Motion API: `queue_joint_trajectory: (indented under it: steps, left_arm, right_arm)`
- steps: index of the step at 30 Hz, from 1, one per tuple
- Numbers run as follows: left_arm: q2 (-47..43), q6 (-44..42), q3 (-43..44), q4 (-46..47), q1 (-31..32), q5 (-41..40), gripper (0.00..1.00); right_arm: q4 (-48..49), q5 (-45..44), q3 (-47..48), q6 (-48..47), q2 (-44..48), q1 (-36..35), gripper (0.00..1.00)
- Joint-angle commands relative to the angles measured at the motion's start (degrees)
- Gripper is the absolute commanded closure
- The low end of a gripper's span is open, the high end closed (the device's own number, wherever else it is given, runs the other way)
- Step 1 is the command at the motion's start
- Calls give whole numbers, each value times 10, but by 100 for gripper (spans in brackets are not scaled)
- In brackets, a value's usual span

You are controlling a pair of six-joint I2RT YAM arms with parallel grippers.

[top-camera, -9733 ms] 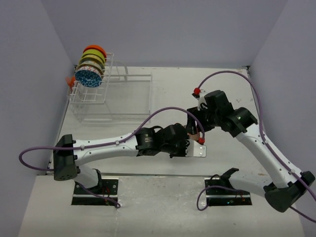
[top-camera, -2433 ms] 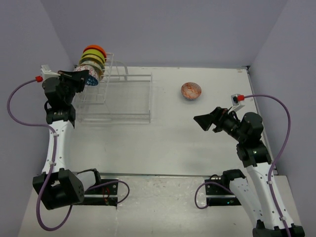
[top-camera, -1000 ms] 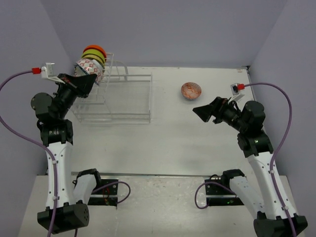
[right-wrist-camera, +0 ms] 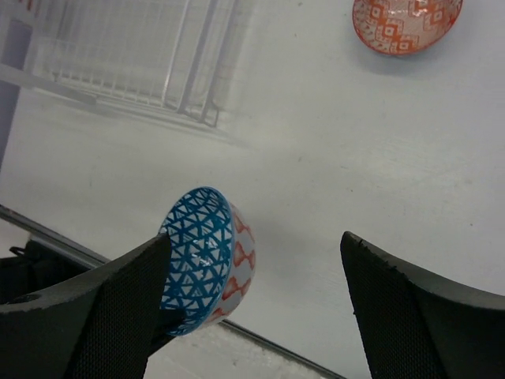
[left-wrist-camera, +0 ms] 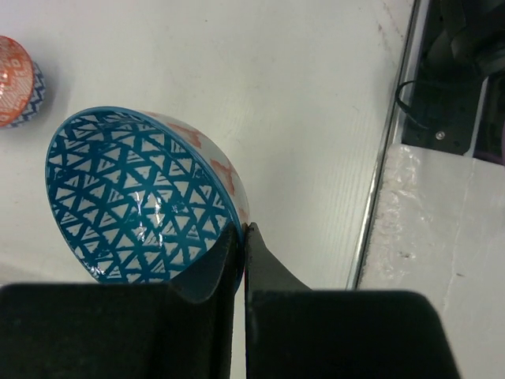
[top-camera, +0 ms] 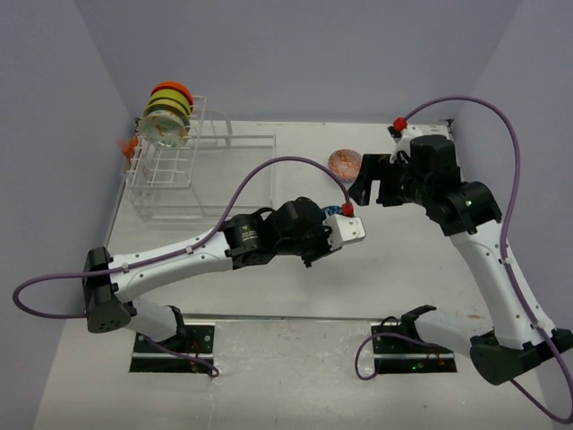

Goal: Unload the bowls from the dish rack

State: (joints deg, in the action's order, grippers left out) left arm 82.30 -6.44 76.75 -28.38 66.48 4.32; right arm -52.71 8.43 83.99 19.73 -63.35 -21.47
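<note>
A bowl (left-wrist-camera: 142, 205) with blue triangles inside and red marks outside hangs tilted over the table's middle. My left gripper (left-wrist-camera: 242, 230) is shut on its rim. The same bowl (right-wrist-camera: 207, 268) shows in the right wrist view, beside the left finger (right-wrist-camera: 102, 308) of my right gripper (right-wrist-camera: 254, 238), which is open and holds nothing. In the top view my right gripper (top-camera: 369, 190) hovers just behind the left wrist. An orange patterned bowl (top-camera: 345, 162) rests on the table behind it. The dish rack (top-camera: 201, 175) stands at the back left, with several bowls (top-camera: 166, 112) on edge in its taller end.
The left arm (top-camera: 179, 255) stretches diagonally across the table's front half. A purple cable (top-camera: 286, 166) arcs above it. Walls close in at the back and on both sides. The metal front edge (left-wrist-camera: 379, 181) of the table runs well in front of the held bowl.
My left arm has swung from the rack to the table's middle, carrying the blue bowl. My right arm has moved back and left towards it, and its jaws have narrowed a little.
</note>
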Motion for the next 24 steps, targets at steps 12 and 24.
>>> queue_joint_trajectory:
  steps: [12,24]
  left_arm:
    - [8,-113,36,56,26,-86,100]
    - [-14,-56,35,69,25,-281,0]
  right_arm:
    - [-87,-70,-55,-47,-102,-112,51]
    - [57,-128,-83,4,-120,-88,100]
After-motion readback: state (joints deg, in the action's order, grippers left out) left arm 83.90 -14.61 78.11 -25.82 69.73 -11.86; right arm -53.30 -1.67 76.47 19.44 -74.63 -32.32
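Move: The patterned blue bowl, already pinched at its back rim by the left hand, has its middle about 4 cm back from, 9 cm to the left of and 12 cm below the open right hand. From the left hand it is some 6 cm ahead, 2 cm right and 3 cm lower. From the right hand, the orange bowl on the table stands roughly 28 cm ahead, level sideways, and the dish rack's near right corner about 12 cm ahead and 25 cm left, both some 30 cm below. Dropping about 11 cm and easing some 3 cm left, the open right hand tips roughly 20 degrees further down and shuts its fingers on the right-hand rim of the blue bowl, then eases 2 cm forward. The left hand stays almost in place, holding the back rim, until at the very end it opens about halfway and drifts a couple of centimetres forward. ##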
